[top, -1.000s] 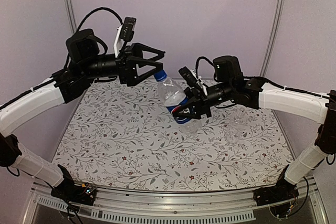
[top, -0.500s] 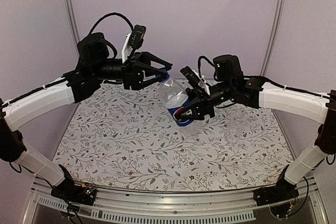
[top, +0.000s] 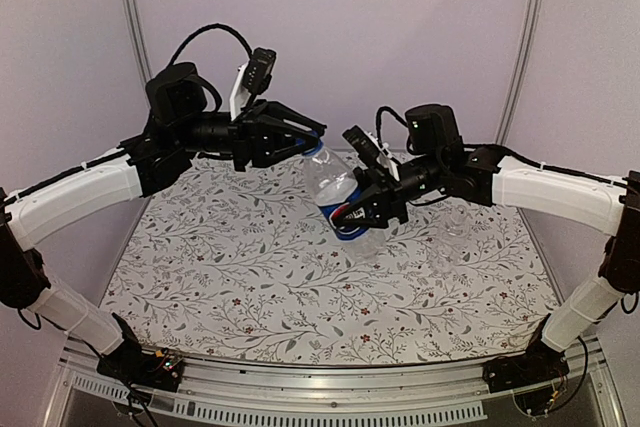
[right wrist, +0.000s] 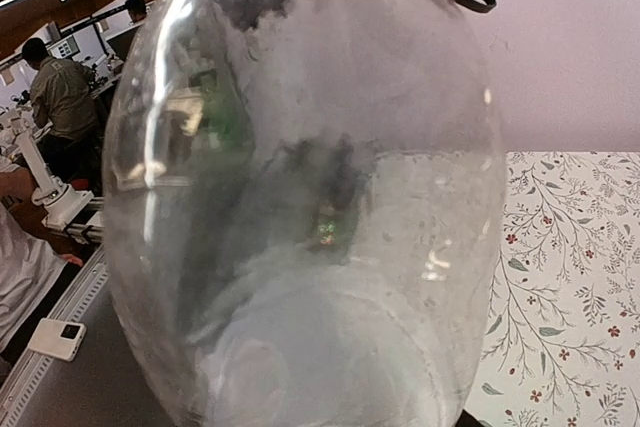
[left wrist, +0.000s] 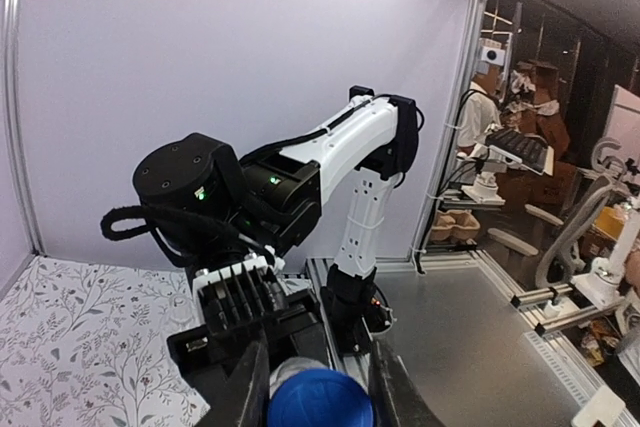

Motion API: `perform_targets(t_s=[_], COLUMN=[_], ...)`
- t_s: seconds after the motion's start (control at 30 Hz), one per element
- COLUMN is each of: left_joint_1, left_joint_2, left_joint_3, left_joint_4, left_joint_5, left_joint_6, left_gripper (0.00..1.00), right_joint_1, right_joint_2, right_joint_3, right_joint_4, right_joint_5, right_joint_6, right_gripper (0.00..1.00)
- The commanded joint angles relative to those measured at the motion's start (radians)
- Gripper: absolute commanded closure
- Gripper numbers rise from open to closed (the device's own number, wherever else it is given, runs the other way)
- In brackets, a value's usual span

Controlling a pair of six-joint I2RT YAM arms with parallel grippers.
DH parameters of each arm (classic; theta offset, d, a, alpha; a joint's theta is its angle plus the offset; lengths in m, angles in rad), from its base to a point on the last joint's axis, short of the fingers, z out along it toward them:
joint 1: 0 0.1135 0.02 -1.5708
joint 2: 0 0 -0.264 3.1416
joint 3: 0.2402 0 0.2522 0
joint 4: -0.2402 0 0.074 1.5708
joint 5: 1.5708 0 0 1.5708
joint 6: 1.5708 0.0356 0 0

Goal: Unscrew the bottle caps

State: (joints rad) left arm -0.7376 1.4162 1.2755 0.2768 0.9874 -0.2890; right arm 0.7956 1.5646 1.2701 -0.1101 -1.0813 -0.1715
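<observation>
The Pepsi bottle (top: 330, 185), clear with a blue label band, hangs tilted above the table, neck toward the left. My right gripper (top: 352, 215) is shut on it around the label. In the right wrist view the bottle (right wrist: 310, 197) fills the frame and hides the fingers. My left gripper (top: 312, 143) is shut on the blue bottle cap (left wrist: 320, 399), with a finger (left wrist: 247, 387) on each side of it. The plain bottle (top: 455, 219) stands on the table at the right, below the right arm; its cap is hidden.
A floral cloth (top: 250, 277) covers the table. Metal frame posts (top: 128, 7) rise at the back corners before a plain wall. A rail (top: 330, 397) runs along the near edge between the arm bases. The right arm (left wrist: 340, 147) faces the left wrist camera.
The left gripper moved right onto the bottle's neck and its jaws closed from wide open onto the blue cap. The right arm and the bottle stayed still.
</observation>
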Motion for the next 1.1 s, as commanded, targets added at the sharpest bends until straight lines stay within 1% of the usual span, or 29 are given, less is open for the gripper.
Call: perform_targets(t_s=[0.0, 0.13, 0.2, 0.27, 0.37, 0.47, 0.53, 0.6, 0.67, 0.7, 0.83, 0.97, 1.03, 1.07], left_joint_1=[0.009, 0.009, 0.007, -0.003, -0.043, -0.088, -0.115, -0.139, -0.158, -0.162, -0.165, -0.165, -0.165, -0.164], left_joint_2=[0.004, -0.015, -0.028, -0.042, -0.063, -0.066, -0.059, -0.052, -0.042, -0.036, -0.027, -0.036, -0.048, -0.057], left_joint_3=[-0.008, -0.011, -0.011, -0.007, -0.008, 0.011, 0.025, 0.032, 0.048, 0.057, 0.072, 0.069, 0.060, 0.049], left_joint_4=[0.002, -0.027, -0.045, -0.091, -0.163, -0.261, -0.313, -0.328, -0.344, -0.354, -0.369, -0.365, -0.345, -0.319], left_joint_5=[-0.017, -0.104, -0.195, -0.333, -0.607, -0.860, -0.967, -1.044, -1.091, -1.104, -1.124, -1.132, -1.121, -1.103], left_joint_6=[-0.005, -0.006, -0.021, -0.043, -0.100, -0.158, -0.169, -0.173, -0.172, -0.171, -0.164, -0.155, -0.146, -0.134], left_gripper=[0.89, 0.99, 1.00, 1.00, 1.00, 1.00, 1.00, 1.00, 1.00, 0.98, 0.96, 0.96, 0.91, 0.86], right_joint_1=[-0.002, -0.004, -0.004, -0.004, -0.004, -0.004, -0.004, -0.003, -0.004, -0.004, -0.004, -0.004, -0.004, -0.004], right_joint_2=[0.010, 0.005, 0.000, -0.004, -0.005, 0.001, 0.003, 0.006, 0.008, 0.008, 0.001, -0.009, -0.011, -0.010], right_joint_3=[0.029, 0.037, 0.041, 0.044, 0.056, 0.057, 0.056, 0.054, 0.052, 0.050, 0.041, 0.031, 0.029, 0.031], right_joint_4=[-0.014, -0.026, -0.026, -0.026, -0.033, -0.028, -0.020, -0.015, -0.014, -0.014, -0.013, -0.013, -0.017, -0.020], right_joint_5=[0.072, 0.190, 0.257, 0.333, 0.485, 0.590, 0.622, 0.634, 0.634, 0.632, 0.622, 0.571, 0.535, 0.512], right_joint_6=[0.000, 0.012, 0.018, 0.026, 0.039, 0.041, 0.045, 0.051, 0.054, 0.054, 0.053, 0.038, 0.030, 0.022], right_gripper=[0.58, 0.59, 0.59, 0.59, 0.59, 0.59, 0.59, 0.59, 0.59, 0.59, 0.59, 0.59, 0.59, 0.59])
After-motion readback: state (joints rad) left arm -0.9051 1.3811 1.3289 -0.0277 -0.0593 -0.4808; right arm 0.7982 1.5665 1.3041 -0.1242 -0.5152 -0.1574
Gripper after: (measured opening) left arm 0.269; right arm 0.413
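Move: The blue cap is already between the left fingers, right at that hand's point. From the right hand, holding the Pepsi bottle round its body, the cap is about 5 cm ahead, 5 cm to the left and 12 cm above. The clear bottle stands on the table, some 14 cm ahead and 32 cm to the right of the left hand, about 30 cm lower. Both hands swing forward about 9 cm, left twisting the pinched cap counter-clockwise, right turning the held bottle clockwise. ##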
